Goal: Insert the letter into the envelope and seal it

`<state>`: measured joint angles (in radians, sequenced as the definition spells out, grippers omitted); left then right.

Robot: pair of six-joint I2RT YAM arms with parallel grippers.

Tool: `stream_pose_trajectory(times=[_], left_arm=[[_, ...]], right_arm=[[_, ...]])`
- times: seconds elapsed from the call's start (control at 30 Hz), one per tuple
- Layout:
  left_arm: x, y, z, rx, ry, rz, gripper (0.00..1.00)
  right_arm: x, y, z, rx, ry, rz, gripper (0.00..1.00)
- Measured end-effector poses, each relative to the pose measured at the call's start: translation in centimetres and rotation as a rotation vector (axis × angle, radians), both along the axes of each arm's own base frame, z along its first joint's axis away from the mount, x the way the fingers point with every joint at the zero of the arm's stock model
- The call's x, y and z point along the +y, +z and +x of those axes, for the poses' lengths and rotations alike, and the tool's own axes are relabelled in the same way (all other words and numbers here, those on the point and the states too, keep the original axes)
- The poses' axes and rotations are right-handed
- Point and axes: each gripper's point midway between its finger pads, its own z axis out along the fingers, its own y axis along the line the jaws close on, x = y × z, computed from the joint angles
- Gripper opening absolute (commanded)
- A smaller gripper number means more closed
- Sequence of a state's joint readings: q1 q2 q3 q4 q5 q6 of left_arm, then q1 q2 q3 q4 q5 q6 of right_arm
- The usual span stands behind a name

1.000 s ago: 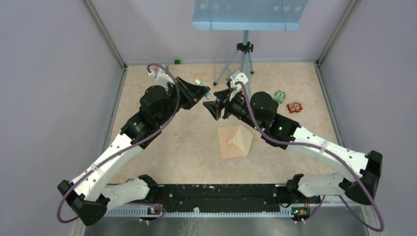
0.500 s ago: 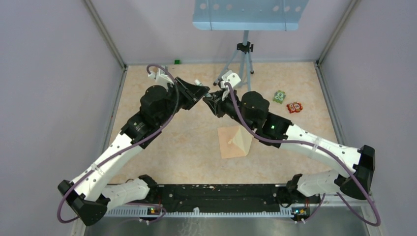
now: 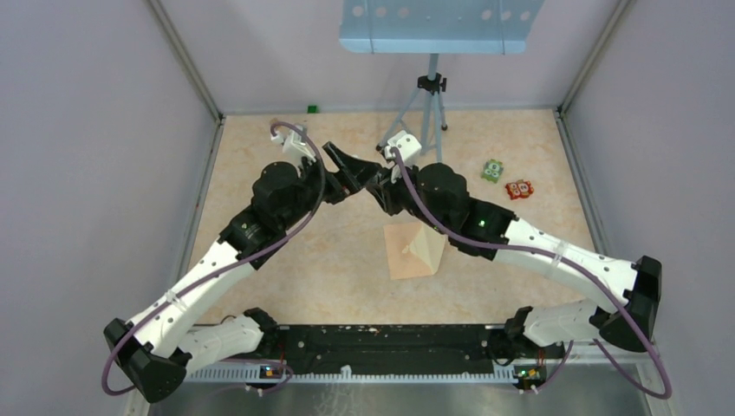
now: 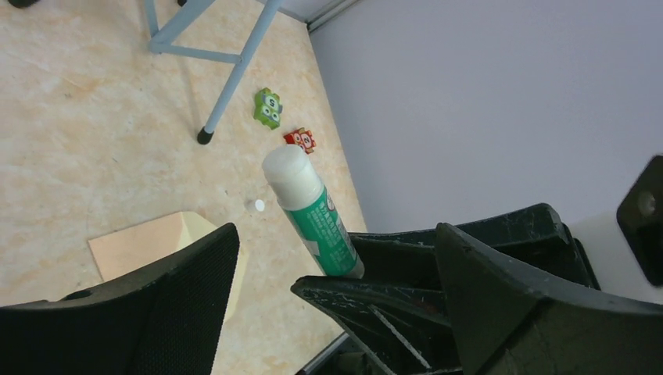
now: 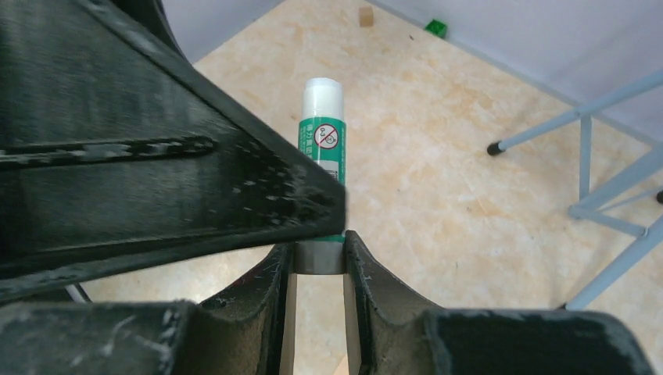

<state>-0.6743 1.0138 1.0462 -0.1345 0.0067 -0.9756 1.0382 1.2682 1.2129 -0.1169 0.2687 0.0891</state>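
Note:
The pinkish-tan envelope (image 3: 400,251) lies on the table with its flap up, and the cream part on its right is that flap; both also show in the left wrist view, envelope (image 4: 133,246) and flap (image 4: 195,228). Above and behind them the two grippers meet in the air. My right gripper (image 5: 319,254) is shut on the grey base of a green-and-white glue stick (image 5: 322,172). My left gripper (image 4: 336,234) stands open, its wide jaws either side of the glue stick (image 4: 309,207) without touching it. From the top view the left gripper (image 3: 351,167) and right gripper (image 3: 380,184) overlap.
A tripod (image 3: 426,104) with a blue-grey plate (image 3: 438,26) stands at the back centre. A green toy (image 3: 493,170) and a red toy (image 3: 519,188) lie at the right, a small green block (image 3: 311,109) by the back wall, a tiny white spot (image 4: 259,205) near the envelope.
The right gripper came in and shut on the glue stick's base. The left gripper, shut on the stick before, has opened wide and let it go; its wrist shifted slightly right.

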Motion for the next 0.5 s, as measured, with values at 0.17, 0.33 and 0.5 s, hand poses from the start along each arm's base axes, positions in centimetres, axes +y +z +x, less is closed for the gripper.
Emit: stream_pose_trajectory(times=[0.17,0.33,0.5], left_arm=[[0.8,0.3,-0.7,-0.142,-0.027,0.107,0.99],[1.5,2.7,-1.2,-0.393,-0.083,0.306,0.97],[0.6,5.7,-3.4,-0.708,-0.230,0.496,0.97]], right_arm=[[-2.1,-1.6,-1.3,0.090,-0.019,-0.054,0.00],[-5.0,-1.8,-3.5,0.179,-0.035,-0.075,0.00],[-7.7,-2.3,-6.6,0.300,-0.010,-0.104,0.00]])
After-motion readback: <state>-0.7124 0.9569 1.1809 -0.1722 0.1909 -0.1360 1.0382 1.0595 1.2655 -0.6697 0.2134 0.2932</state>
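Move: The glue stick is already in the right fingers. The envelope it is meant for lies on the table about 4 cm back and 8 cm to the right of that hand, some 32 cm below. The small white disc is about 8 cm farther out and 14 cm to the right of the envelope; the nearest tripod foot is about 14 cm ahead and 15 cm right of the hand. From the left hand, the envelope is roughly 5 cm back, 10 cm right and 35 cm down. The glue stick, still pinched at its lower end by the right fingers, is drawn clear of the open left gripper: the right hand goes about 10 cm to the right and back in near-equal parts, sinking slightly and dipping its fingertips, to come over the envelope. The left hand, empty and wide open, backs off upward and rolls some 50 degrees about its pointing axis. ##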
